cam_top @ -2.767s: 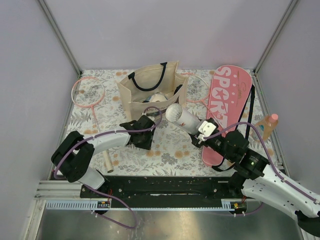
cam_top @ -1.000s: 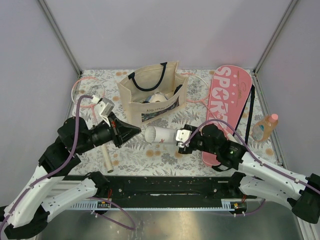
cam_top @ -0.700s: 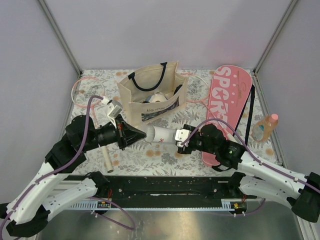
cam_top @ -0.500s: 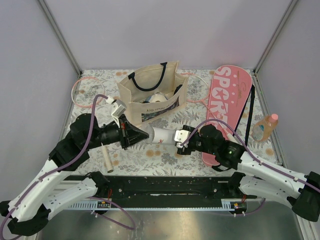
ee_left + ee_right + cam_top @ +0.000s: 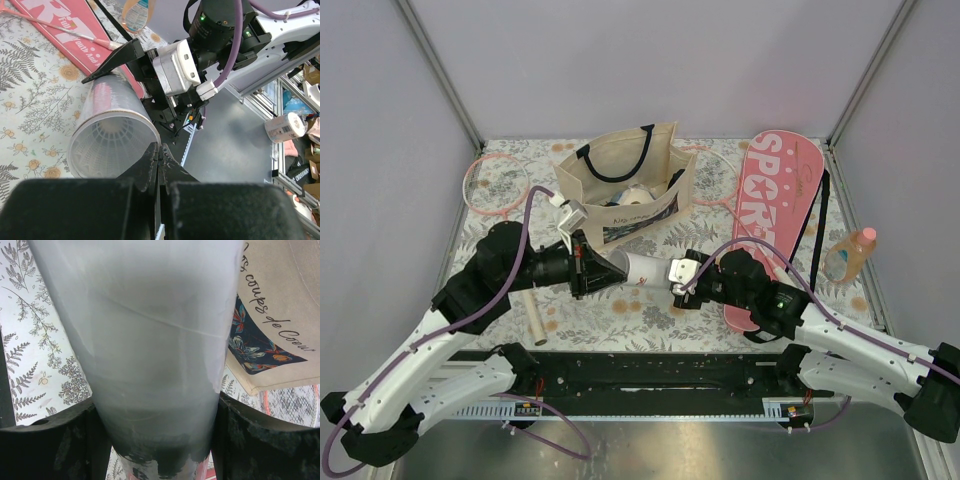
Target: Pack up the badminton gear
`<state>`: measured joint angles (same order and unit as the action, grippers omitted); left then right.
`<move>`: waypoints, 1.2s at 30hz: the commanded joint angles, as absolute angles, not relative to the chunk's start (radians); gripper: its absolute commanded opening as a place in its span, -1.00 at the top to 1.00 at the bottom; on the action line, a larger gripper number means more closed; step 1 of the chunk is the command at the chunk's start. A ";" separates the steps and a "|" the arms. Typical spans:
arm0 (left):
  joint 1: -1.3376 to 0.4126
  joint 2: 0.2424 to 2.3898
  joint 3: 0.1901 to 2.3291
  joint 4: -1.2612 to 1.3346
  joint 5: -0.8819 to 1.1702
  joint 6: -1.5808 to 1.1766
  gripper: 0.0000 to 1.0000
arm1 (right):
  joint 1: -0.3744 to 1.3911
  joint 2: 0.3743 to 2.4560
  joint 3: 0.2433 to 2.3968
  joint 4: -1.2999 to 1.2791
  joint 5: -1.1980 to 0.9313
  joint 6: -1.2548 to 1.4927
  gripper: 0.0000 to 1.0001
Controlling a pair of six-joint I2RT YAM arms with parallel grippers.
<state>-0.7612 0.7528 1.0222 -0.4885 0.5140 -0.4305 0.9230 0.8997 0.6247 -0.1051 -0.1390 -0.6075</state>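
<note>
My right gripper [image 5: 672, 276] is shut on the long white tube [image 5: 642, 268], which is tilted above the floral mat with its open mouth raised toward the left. In the right wrist view the tube [image 5: 145, 340] fills the frame between both fingers [image 5: 60, 440]. My left gripper [image 5: 159, 148] is shut with nothing in it, its tips at the lower rim of the tube's mouth [image 5: 112, 150]. A white netted shuttlecock [image 5: 107, 145] shows inside the tube. The pink "SPORT" cover [image 5: 775, 210] lies at the right. One pink racket [image 5: 498, 185] lies at the far left; another [image 5: 712, 180] shows behind the bag.
A beige tote bag [image 5: 625, 185] with black handles stands at the back centre, just beyond the tube. A small clear bottle [image 5: 850, 255] with a pink cap lies at the right edge. Grey walls close in the mat on three sides.
My left arm has risen, bringing its shut tips up to the tube's open mouth. The right gripper has kept the tube almost still.
</note>
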 commanded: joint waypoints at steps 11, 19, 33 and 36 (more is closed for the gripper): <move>-0.764 0.787 1.051 -0.499 0.595 -0.407 0.85 | 0.934 0.844 0.612 0.027 -0.187 -0.658 -0.32; -0.764 0.788 1.072 -0.512 0.589 -0.402 0.46 | 0.934 0.822 0.598 0.037 -0.202 -0.667 -0.32; -0.765 0.772 1.123 -0.574 0.425 -0.385 0.11 | 0.934 0.804 0.588 0.043 -0.212 -0.661 -0.32; -0.762 0.781 1.114 -0.566 0.407 -0.379 0.12 | 0.934 0.805 0.586 0.044 -0.219 -0.657 -0.32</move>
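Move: The open mouth of the clear tube is right by my left fingertips, its centre some 3 cm ahead and 2 cm to the right, about level. The cloth bag stands roughly 16 cm ahead of that hand, 1 cm right and 14 cm lower. From my right hand, which already grips the tube, the mouth is about 12 cm left, 2 cm ahead and 8 cm up; the pink racket case lies about 24 cm right, 10 cm ahead, 15 cm below. I spread my shut left fingers to a bit under half open at the tube's mouth, easing that hand about 1 cm back and down first, then forward and up again by a little over 1 cm, so they straddle the middle of the opening. My right hand keeps its grip and draws the tube about 1 cm back and up, tipping slightly. ##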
